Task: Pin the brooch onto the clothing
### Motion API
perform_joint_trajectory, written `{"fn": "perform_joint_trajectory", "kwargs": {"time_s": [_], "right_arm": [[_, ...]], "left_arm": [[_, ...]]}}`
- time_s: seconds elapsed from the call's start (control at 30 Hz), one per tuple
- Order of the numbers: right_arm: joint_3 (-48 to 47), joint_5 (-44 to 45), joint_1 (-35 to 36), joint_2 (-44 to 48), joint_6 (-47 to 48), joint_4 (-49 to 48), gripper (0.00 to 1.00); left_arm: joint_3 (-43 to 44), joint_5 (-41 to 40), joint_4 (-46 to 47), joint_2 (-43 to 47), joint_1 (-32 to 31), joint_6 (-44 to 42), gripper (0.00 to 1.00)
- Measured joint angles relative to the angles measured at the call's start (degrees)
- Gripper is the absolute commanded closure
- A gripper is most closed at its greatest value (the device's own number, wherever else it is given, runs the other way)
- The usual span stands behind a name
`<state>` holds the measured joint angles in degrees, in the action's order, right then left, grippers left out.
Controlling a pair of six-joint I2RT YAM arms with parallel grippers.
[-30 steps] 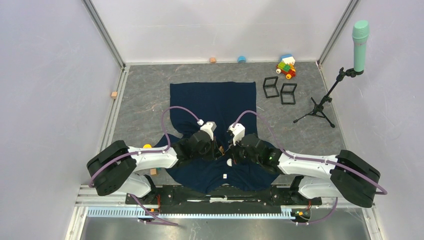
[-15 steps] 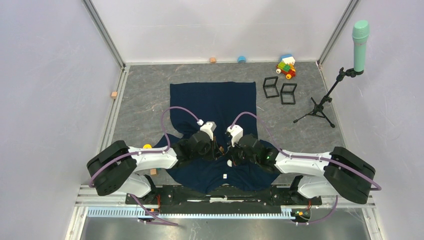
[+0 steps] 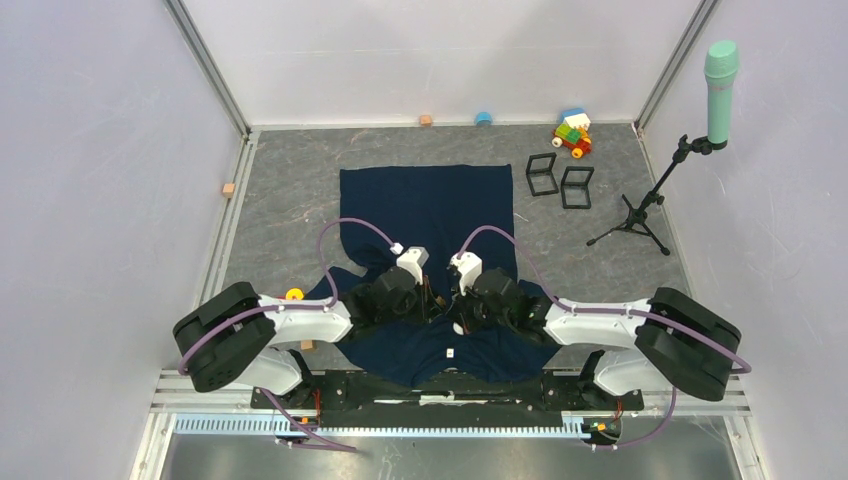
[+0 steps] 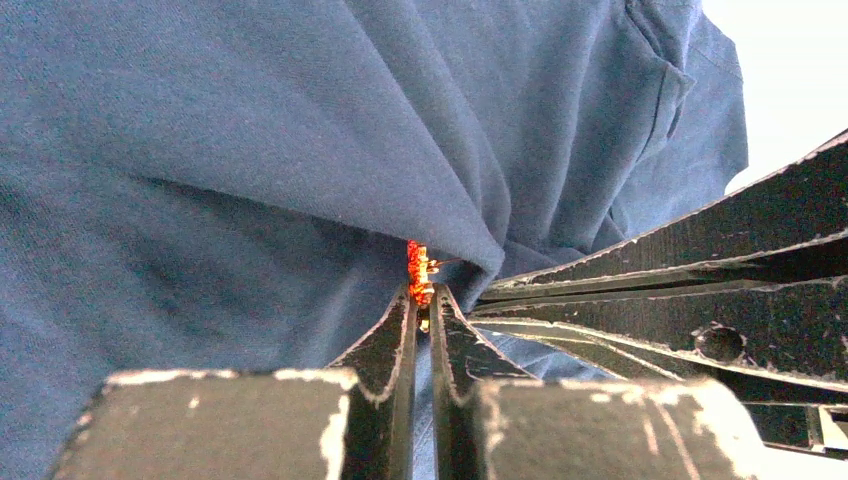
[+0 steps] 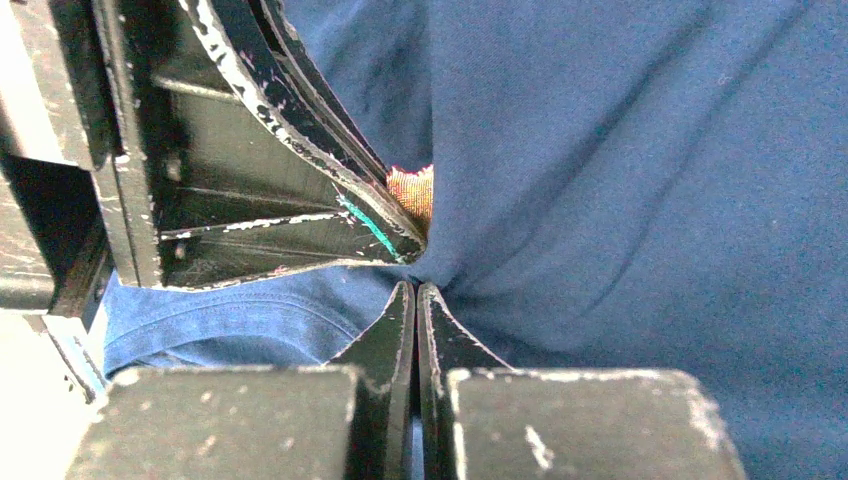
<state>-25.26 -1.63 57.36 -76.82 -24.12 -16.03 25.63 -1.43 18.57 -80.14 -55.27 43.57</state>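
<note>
The clothing (image 3: 430, 200), a dark navy shirt, lies spread on the grey table, and both arms meet over its near half. My left gripper (image 4: 421, 292) is shut on the brooch (image 4: 417, 268), a small red-orange piece with a thin pin pressed against a raised fold of the shirt (image 4: 300, 150). In the right wrist view the brooch (image 5: 413, 190) peeks out orange beside the left gripper's black fingers (image 5: 300, 200). My right gripper (image 5: 415, 287) is shut, pinching a pucker of the shirt (image 5: 620, 200) just below the brooch. From above, the left gripper (image 3: 432, 298) and right gripper (image 3: 458, 300) almost touch.
Two black wire frames (image 3: 560, 180) and a toy of coloured blocks (image 3: 573, 132) stand at the back right. A microphone stand (image 3: 650, 205) is at the right. Small blocks (image 3: 229, 189) (image 3: 426, 120) (image 3: 483, 118) lie near the walls, and a yellow piece (image 3: 294, 294) beside the left arm.
The right gripper has come down slightly and the right arm has swung a little left. Both grips stay as they were.
</note>
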Motion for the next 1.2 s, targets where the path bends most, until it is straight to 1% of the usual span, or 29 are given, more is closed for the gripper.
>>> {"fn": "perform_joint_trajectory", "kwargs": {"time_s": [0.4,0.63,0.9,0.97,1.1,1.2], "right_arm": [[0.0,-2.0,0.0,-2.5,-1.1,-2.5,1.00],[0.5,-2.7,0.0,-4.7,-2.2,-2.8,1.00],[0.7,-2.9,-0.1,-4.6,-2.9,-3.2,1.00],[1.1,-2.9,-0.1,-3.7,-2.9,-3.2,0.89],[2.1,-2.9,-0.1,0.1,-2.8,-2.3,0.62],[2.7,-2.2,0.0,4.0,-2.2,-0.5,0.47]], "left_arm": [[-2.6,0.3,4.6,0.6,0.0,0.0,0.98],[-4.5,0.3,8.6,2.7,0.0,0.0,0.98],[-5.4,0.3,9.8,3.1,0.0,0.0,0.98],[-5.6,0.3,10.1,3.2,0.0,0.0,0.98],[-6.5,0.3,11.3,4.5,0.0,0.0,0.98],[-7.0,0.2,12.0,6.2,0.0,0.0,0.98]]}}
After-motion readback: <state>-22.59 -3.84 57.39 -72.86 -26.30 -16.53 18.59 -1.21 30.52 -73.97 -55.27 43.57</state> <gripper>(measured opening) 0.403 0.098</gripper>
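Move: The right hand, its fingers shut, has its tips at the fold of the clothing that lies over the brooch's edge. The brooch sits about 2 cm ahead and 2 cm to the left of this hand, roughly level, and the small white label is about 9 cm back, 1 cm left and 4 cm lower. The left hand already grips the brooch, whose middle is some 1 cm ahead and 1 cm to the right; the same fold lies roughly 2 cm to the right and 1 cm back. The right hand, fingers still shut on the fold of clothing beside the brooch, presses down about 2 cm and draws back 1 cm, pauses, then lifts nearly 3 cm straight up while opening to somewhat under half and letting the cloth go. The left hand keeps its grip on the brooch beside the fold, rising about 3 cm, mostly in the second half, and tipping its fingertips up some 10 degrees. ##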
